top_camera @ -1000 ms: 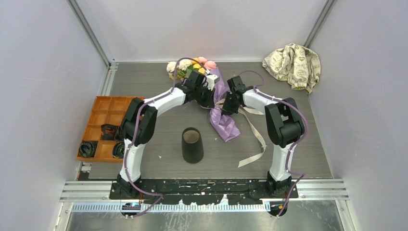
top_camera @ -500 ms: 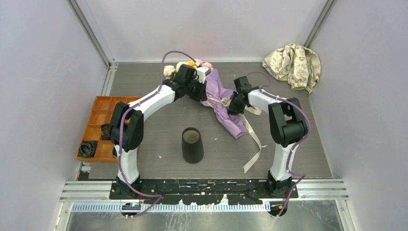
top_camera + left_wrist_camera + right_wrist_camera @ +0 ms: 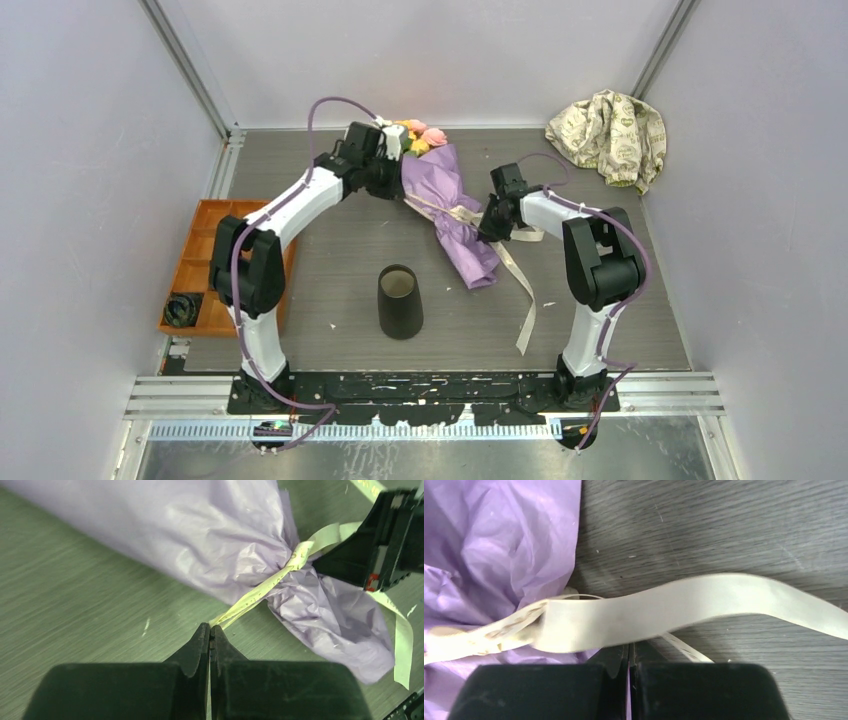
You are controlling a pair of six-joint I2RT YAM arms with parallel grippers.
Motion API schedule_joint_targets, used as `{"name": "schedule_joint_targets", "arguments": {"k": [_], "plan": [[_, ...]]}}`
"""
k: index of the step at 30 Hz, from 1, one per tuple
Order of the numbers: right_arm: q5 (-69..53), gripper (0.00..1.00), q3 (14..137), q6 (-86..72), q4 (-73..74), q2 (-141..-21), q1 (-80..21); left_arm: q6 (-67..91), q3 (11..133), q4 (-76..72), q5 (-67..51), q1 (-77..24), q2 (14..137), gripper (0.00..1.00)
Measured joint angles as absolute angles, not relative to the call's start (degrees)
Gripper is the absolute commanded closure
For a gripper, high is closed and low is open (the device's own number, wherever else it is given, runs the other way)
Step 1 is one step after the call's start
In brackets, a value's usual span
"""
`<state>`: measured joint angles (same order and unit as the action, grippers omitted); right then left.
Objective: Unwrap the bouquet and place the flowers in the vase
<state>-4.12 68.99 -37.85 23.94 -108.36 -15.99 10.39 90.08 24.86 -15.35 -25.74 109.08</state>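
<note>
The bouquet (image 3: pixel 455 215) lies on the table at the back centre, still in its purple wrapping paper (image 3: pixel 210 535). Pink and yellow flowers (image 3: pixel 420 134) poke out at its far end. A beige ribbon (image 3: pixel 260 592) cinches the paper at the waist. My left gripper (image 3: pixel 402 195) (image 3: pixel 210 626) is shut on one ribbon strand, which runs taut to the knot. On the bouquet's right side my right gripper (image 3: pixel 488 231) (image 3: pixel 629 647) is shut, with the broad ribbon (image 3: pixel 684 607) lying across its tips and a thin strand leaving them. The black vase (image 3: pixel 400 300) stands upright in front, apart from both grippers.
An orange compartment tray (image 3: pixel 205 245) with black coiled rolls sits at the left edge. A beige patterned cloth (image 3: pixel 610 132) is bunched in the back right corner. A loose ribbon tail (image 3: pixel 526 305) trails toward the front right.
My left arm has swung back and to the left, drawing its ribbon strand taut. The bouquet has turned and shifted slightly. The right gripper has edged right, and the ribbon tail has straightened.
</note>
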Motion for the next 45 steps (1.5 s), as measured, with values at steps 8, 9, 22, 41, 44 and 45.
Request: {"name": "schedule_joint_targets", "arguments": {"k": [8, 9, 22, 41, 44, 45], "plan": [[-4.86, 0.99, 68.66, -38.06, 22.52, -108.33, -15.94, 10.17, 105.12, 36.18, -7.11, -23.77, 104.33, 1.0], [-4.86, 0.99, 68.66, -38.09, 22.48, -108.33, -15.94, 10.28, 106.85, 37.12, -6.68, -22.85, 103.59, 1.0], [-1.37, 0.99, 68.34, -37.58, 24.43, -107.74, -14.66, 16.51, 111.09, 41.3, -0.91, -5.15, 97.36, 0.99], [0.32, 0.37, 71.99, -34.41, 32.42, -93.8, -14.66, 17.96, 110.74, 41.76, -20.93, -9.65, 104.36, 0.77], [1.04, 0.39, 77.23, -34.11, 33.58, -95.13, -14.66, 16.93, 111.5, 43.03, -21.89, -11.29, 105.6, 0.7], [1.08, 0.39, 78.67, -34.09, 34.0, -96.14, -14.66, 16.14, 112.36, 43.81, -21.85, -12.27, 106.13, 0.69]]}}
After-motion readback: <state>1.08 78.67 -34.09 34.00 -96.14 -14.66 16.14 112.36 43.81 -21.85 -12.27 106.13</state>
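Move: The left hand already pinches a ribbon end; the ribbon's knot on the wrap lies some 13 cm to its right, about level forward and 12 cm below. The flowers are roughly 13 cm ahead and 2 cm right of that hand, the vase some 17 cm back, straight behind. From the right hand, shut at the gathered wrap, the knot is about 4 cm ahead and 4 cm left, at its own height. Left hand pulls the ribbon about 20 cm left and up, swings halfway back, opening; right opens and rises. ##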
